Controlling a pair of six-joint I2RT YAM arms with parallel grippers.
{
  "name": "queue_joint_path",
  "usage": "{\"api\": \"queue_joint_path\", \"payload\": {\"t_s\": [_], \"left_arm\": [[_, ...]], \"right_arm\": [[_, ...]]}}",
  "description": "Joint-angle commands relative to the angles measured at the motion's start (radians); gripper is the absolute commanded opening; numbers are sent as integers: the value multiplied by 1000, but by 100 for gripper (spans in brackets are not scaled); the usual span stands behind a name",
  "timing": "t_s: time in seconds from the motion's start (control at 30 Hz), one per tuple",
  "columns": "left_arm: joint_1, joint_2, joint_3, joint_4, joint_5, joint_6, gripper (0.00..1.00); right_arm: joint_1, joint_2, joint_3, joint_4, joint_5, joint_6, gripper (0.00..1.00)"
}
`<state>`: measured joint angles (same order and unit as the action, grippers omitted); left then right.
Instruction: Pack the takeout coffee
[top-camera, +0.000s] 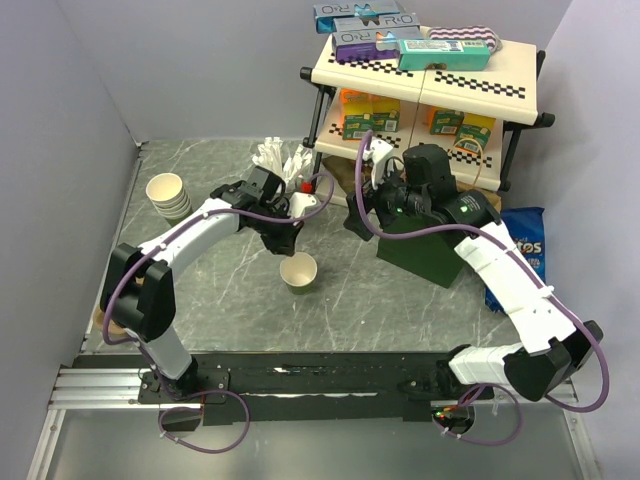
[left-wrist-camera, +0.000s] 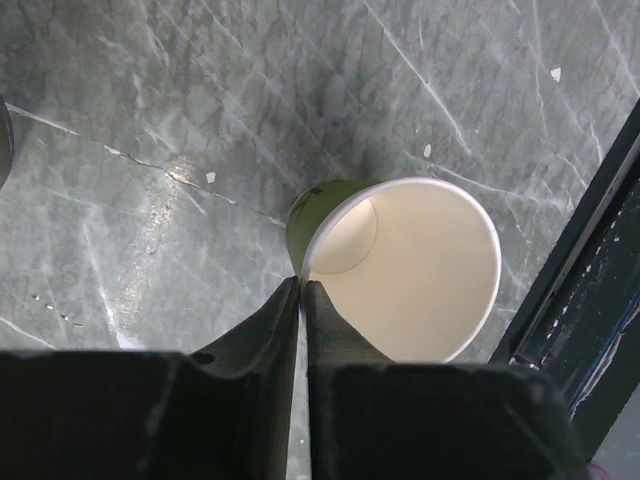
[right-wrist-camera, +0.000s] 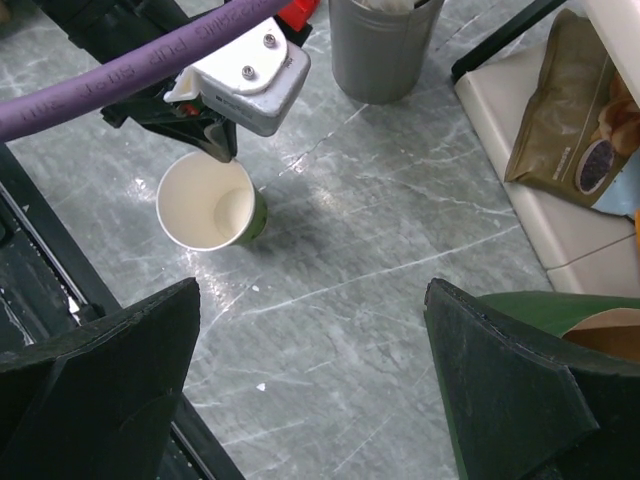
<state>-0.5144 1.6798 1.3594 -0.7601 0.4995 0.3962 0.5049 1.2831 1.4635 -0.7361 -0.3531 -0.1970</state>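
Note:
The takeout coffee cup (top-camera: 299, 271) stands upright on the grey marble table, green outside, cream inside, with no lid on it. It also shows in the left wrist view (left-wrist-camera: 420, 270) and the right wrist view (right-wrist-camera: 208, 203). My left gripper (top-camera: 284, 242) (left-wrist-camera: 301, 284) pinches the cup's rim at its far-left edge, one finger outside and one inside, with only a thin slit between the jaws. My right gripper (top-camera: 365, 215) (right-wrist-camera: 310, 290) hangs wide open over bare table, to the right of the cup, holding nothing.
A dark green paper bag (top-camera: 430, 250) (right-wrist-camera: 560, 310) stands open-topped under the right arm. A grey holder of white cutlery (top-camera: 280, 165) (right-wrist-camera: 383, 45) is behind the cup. Stacked cream cups (top-camera: 168, 195) stand at the far left. A snack shelf (top-camera: 430, 75) and a blue bag (top-camera: 520, 245) are at the right.

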Motion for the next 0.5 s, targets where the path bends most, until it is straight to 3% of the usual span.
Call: {"api": "queue_joint_path", "payload": {"t_s": [0.0,0.27,0.4,0.47], "left_arm": [[-6,-11,0,44,2,-36,17],[-6,-41,121,-31,40,-31,50],[19,-93,289,-134,-56,-28,55],[91,-117,309,-119,-108,-69,58]], "right_arm": [[-8,-33,0,14,-14,24,100],[-9,-16,23,11,-20,22,100],[-8,-21,34,15,-17,19,100],[-9,-22,32,20,-17,18,100]]}}
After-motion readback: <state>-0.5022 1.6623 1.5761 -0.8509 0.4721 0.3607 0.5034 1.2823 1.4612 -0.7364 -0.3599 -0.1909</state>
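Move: The upright paper cup is at the left fingertips, which are just starting to part across the far edge of its rim; its middle lies about 4 cm back, 2 cm right and 5 cm below. The straw holder stands some 14 cm ahead, about 1 cm left and slightly lower; the black lid lies about 14 cm ahead, 14 cm left and 9 cm down. From the right gripper the cup is about 13 cm left, 4 cm back and 23 cm below. Hold the left gripper almost still at the cup's rim while opening the fingers to about half, so that they let go of the cup wall. Then lift away with gathering speed, up about 7 cm and 2 to 3 cm forward, drawing clear of the standing cup; the wrist barely turns. ##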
